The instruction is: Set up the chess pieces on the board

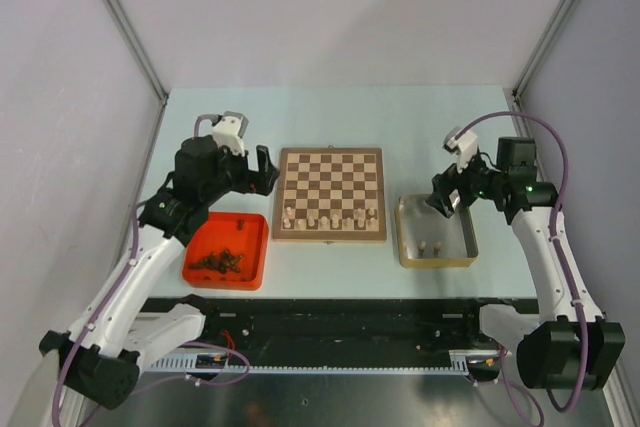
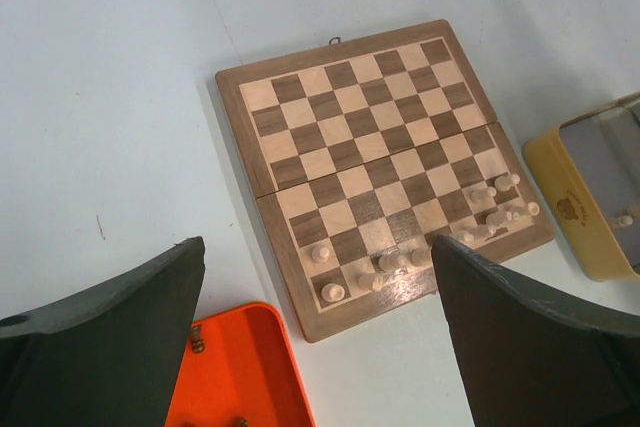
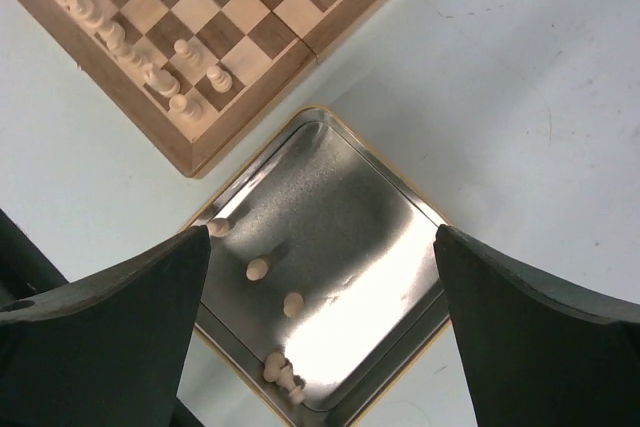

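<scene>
The board [image 1: 331, 179] lies at the table's middle, with several pale chess pieces [image 1: 330, 217] along its near two rows; all stand upright. More pale pieces [image 3: 258, 268] lie in the gold tin [image 1: 437, 262]. My left gripper [image 1: 262, 169] hangs open by the board's left edge, above the table, and holds nothing [image 2: 315, 247]. Over the tin, my right gripper [image 1: 447, 197] is open and empty [image 3: 322, 232]. The board's near right corner with its pieces [image 3: 150, 67] shows in the right wrist view.
A red tray [image 1: 255, 247] with several dark brown pieces [image 1: 220, 262] sits left of the board's near edge; its corner [image 2: 240, 367] shows under my left fingers. The gold tin [image 2: 560, 187] stands right of the board. Grey walls enclose the table on three sides.
</scene>
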Tool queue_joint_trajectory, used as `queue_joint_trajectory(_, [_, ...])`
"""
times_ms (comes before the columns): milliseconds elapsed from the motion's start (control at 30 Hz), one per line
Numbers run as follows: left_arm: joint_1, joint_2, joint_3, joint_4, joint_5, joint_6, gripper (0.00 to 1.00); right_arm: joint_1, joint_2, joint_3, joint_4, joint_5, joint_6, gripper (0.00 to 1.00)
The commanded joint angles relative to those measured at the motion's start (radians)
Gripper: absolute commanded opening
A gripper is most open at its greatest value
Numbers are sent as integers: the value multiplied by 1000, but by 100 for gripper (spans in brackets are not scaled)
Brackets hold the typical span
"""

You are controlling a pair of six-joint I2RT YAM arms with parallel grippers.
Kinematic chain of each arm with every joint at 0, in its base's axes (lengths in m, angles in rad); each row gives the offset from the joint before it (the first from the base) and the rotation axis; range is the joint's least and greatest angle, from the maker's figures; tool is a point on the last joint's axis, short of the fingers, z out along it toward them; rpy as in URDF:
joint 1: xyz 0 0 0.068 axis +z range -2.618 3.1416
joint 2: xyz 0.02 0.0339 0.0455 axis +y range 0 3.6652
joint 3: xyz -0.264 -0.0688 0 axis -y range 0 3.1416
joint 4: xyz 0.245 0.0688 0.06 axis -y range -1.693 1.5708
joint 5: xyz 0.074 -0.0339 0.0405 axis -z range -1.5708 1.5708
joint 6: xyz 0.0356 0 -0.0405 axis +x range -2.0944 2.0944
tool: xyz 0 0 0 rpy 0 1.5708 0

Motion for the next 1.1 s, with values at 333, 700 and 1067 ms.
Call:
queue_joint_trajectory(333, [10, -161, -186, 53, -25, 104, 100, -190, 85, 36, -113, -136, -42, 99])
queue_joint_trajectory(700, [8, -196, -201, 62, -24, 104, 100, -215, 181, 30, -134, -91, -150, 84])
queue_joint_trajectory(1067, [11, -185, -203, 63, -24, 107, 100, -40, 267, -30, -160, 76, -279, 60])
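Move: The pale pawn probably wanted, rightmost of three standing in a row in the metal tray, lies about 18 cm below the right hand, some 3 cm nearer the base and 2 cm to its left. The next pawn stands 3 cm left of it, and two touching pawns lie about 3 cm nearer and 2 cm right of it. The chessboard's middle is roughly 8 cm ahead and 24 cm left of the right hand. From the left hand that pawn lies about 35 cm right, 5 cm back, 25 cm below. The pawns left in the metal tray are what the right hand comes down to: it sinks about 8 cm over them, drifting right nearly 5 cm before swinging a little back left, tipping some 15 degrees further down while its wide-open fingers narrow to about two-thirds. The empty left hand draws back 3 cm from the board, also sinking and easing left, then holds still, fingers open. ##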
